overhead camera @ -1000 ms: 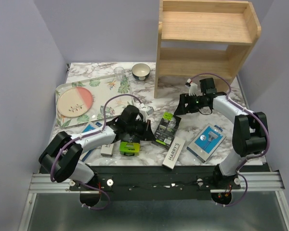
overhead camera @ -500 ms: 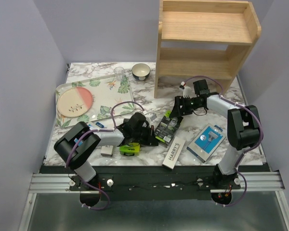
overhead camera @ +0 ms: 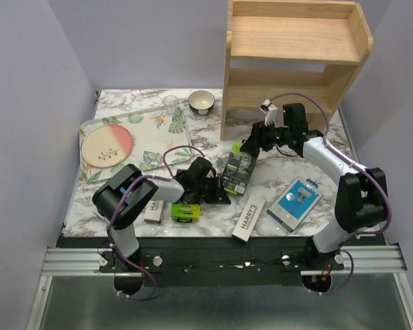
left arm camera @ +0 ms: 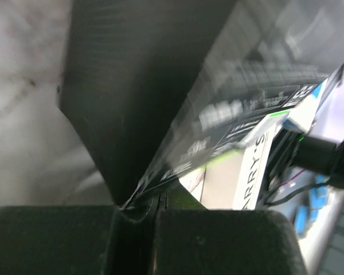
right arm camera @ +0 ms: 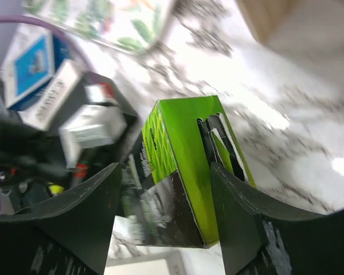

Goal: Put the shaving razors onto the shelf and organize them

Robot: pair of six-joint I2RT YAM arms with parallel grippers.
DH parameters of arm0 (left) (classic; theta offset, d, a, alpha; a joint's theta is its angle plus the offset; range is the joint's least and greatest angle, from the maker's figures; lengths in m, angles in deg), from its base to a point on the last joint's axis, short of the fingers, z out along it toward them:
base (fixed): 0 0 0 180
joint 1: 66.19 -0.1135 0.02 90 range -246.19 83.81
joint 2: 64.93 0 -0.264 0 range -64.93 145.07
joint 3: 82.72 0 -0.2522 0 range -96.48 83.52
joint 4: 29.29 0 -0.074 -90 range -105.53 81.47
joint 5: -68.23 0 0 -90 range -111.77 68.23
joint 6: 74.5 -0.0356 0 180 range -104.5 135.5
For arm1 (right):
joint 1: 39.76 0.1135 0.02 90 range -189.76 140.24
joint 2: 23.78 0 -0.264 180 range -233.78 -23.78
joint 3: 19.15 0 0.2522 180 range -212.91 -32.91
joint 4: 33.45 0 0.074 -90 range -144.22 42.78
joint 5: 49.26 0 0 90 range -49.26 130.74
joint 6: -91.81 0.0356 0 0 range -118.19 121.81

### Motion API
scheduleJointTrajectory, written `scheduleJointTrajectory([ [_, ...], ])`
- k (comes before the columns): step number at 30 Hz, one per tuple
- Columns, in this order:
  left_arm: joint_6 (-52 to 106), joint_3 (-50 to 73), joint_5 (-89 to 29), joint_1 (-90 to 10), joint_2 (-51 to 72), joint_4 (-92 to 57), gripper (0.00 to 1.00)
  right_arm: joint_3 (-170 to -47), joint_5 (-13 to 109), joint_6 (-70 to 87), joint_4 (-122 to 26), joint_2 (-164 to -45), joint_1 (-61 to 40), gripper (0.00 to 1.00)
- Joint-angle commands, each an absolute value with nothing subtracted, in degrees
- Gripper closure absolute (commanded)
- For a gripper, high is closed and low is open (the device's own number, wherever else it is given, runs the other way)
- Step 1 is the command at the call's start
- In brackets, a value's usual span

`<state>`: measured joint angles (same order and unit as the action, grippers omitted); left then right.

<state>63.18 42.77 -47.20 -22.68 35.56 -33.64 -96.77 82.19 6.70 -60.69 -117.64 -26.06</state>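
Observation:
My right gripper (overhead camera: 246, 148) (right arm camera: 166, 169) is part open around the lime-green end of a black razor box (overhead camera: 237, 170) (right arm camera: 175, 143) and that end is tilted up off the marble table. My left gripper (overhead camera: 219, 191) (left arm camera: 160, 203) is shut, and its tips touch the low edge of the same box (left arm camera: 218, 103). A second black-and-green box (overhead camera: 184, 212) lies near the front. One white HARRY'S box (overhead camera: 248, 218) (left arm camera: 255, 172) lies front centre. Another white HARRY'S box (overhead camera: 151, 213) lies by the left arm. A blue-and-white pack (overhead camera: 296, 201) lies at the right. The wooden shelf (overhead camera: 296, 62) stands at the back right, with both tiers bare.
A floral tray (overhead camera: 158, 127) at the back left holds a pink round plate (overhead camera: 107, 146). A clear glass (overhead camera: 170, 104) and a small bowl (overhead camera: 202, 102) stand behind it. A second blue pack (right arm camera: 31, 66) lies mostly hidden under the left arm.
My right gripper closed partway around the black box's green end, raised it and pulled it toward the shelf. My left gripper slid right and stayed at the box's low edge.

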Motion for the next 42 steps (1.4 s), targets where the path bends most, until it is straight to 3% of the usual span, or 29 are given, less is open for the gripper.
scheduleJointTrajectory([
  [1, 65.4, 38.6, -39.6, -25.8, 41.0, -40.5, 1.0, -98.4, 99.5, 11.7, -71.8, -113.4, -17.2, 0.32],
  [11, 73.6, 34.7, -43.6, -30.2, 45.6, -37.4, 1.0, -91.0, 95.8, 8.8, -75.0, -105.5, -11.1, 0.32],
  [12, 74.1, 34.7, -44.9, -31.1, 44.9, -36.8, 0.97, -89.4, 94.9, 8.8, -74.6, -104.2, -11.1, 0.32],
  [15, 74.9, 34.5, -47.9, -33.6, 42.4, -30.8, 0.68, -88.8, 93.5, 7.0, -74.5, -103.0, -11.1, 0.32],
  [24, 71.2, 33.6, -55.3, -39.2, 31.9, -21.9, 0.32, -90.3, 93.1, 4.3, -72.5, -105.5, -11.1, 0.31],
  [27, 72.6, 34.9, -58.6, -41.0, 30.4, -26.4, 0.18, -90.0, 93.5, 4.1, -71.5, -107.1, -10.3, 0.31],
  [29, 76.2, 36.8, -61.8, -42.0, 30.1, -32.9, 0.01, -90.2, 93.5, 3.3, -71.5, -107.8, -9.5, 0.31],
  [36, 82.6, 36.7, -68.5, -43.0, 31.7, -43.7, 0.01, -90.2, 92.2, 0.3, -72.6, -110.3, -5.8, 0.31],
  [42, 81.8, 36.8, -67.6, -46.8, 29.6, -38.1, 0.01, -88.4, 91.5, -0.8, -72.3, -110.4, -4.7, 0.3],
])
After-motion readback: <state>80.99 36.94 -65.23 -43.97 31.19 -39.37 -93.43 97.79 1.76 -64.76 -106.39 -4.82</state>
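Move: The half-tipped black-and-green razor box has its middle about 8 cm ahead of the left hand, 3 cm right and 4 cm higher. From the right hand at its raised green end, that middle is some 6 cm back, 3 cm left and 6 cm down. The white Harry's box lies 6 cm behind and 7 cm right of the left hand; the flat Gillette box is 13 cm left of that hand and 2 cm ahead. Up, back and left, the right hand brings the box's green end over, ending some 15 cm nearer the base, while the shut left fingers push low and forward about 9 cm at its bottom end. The left hand then opens wide and rises about 11 cm, drifting left, to face the box's upper part; the right hand, still part-open, pauses, then eases farther left, turning counter-clockwise. ##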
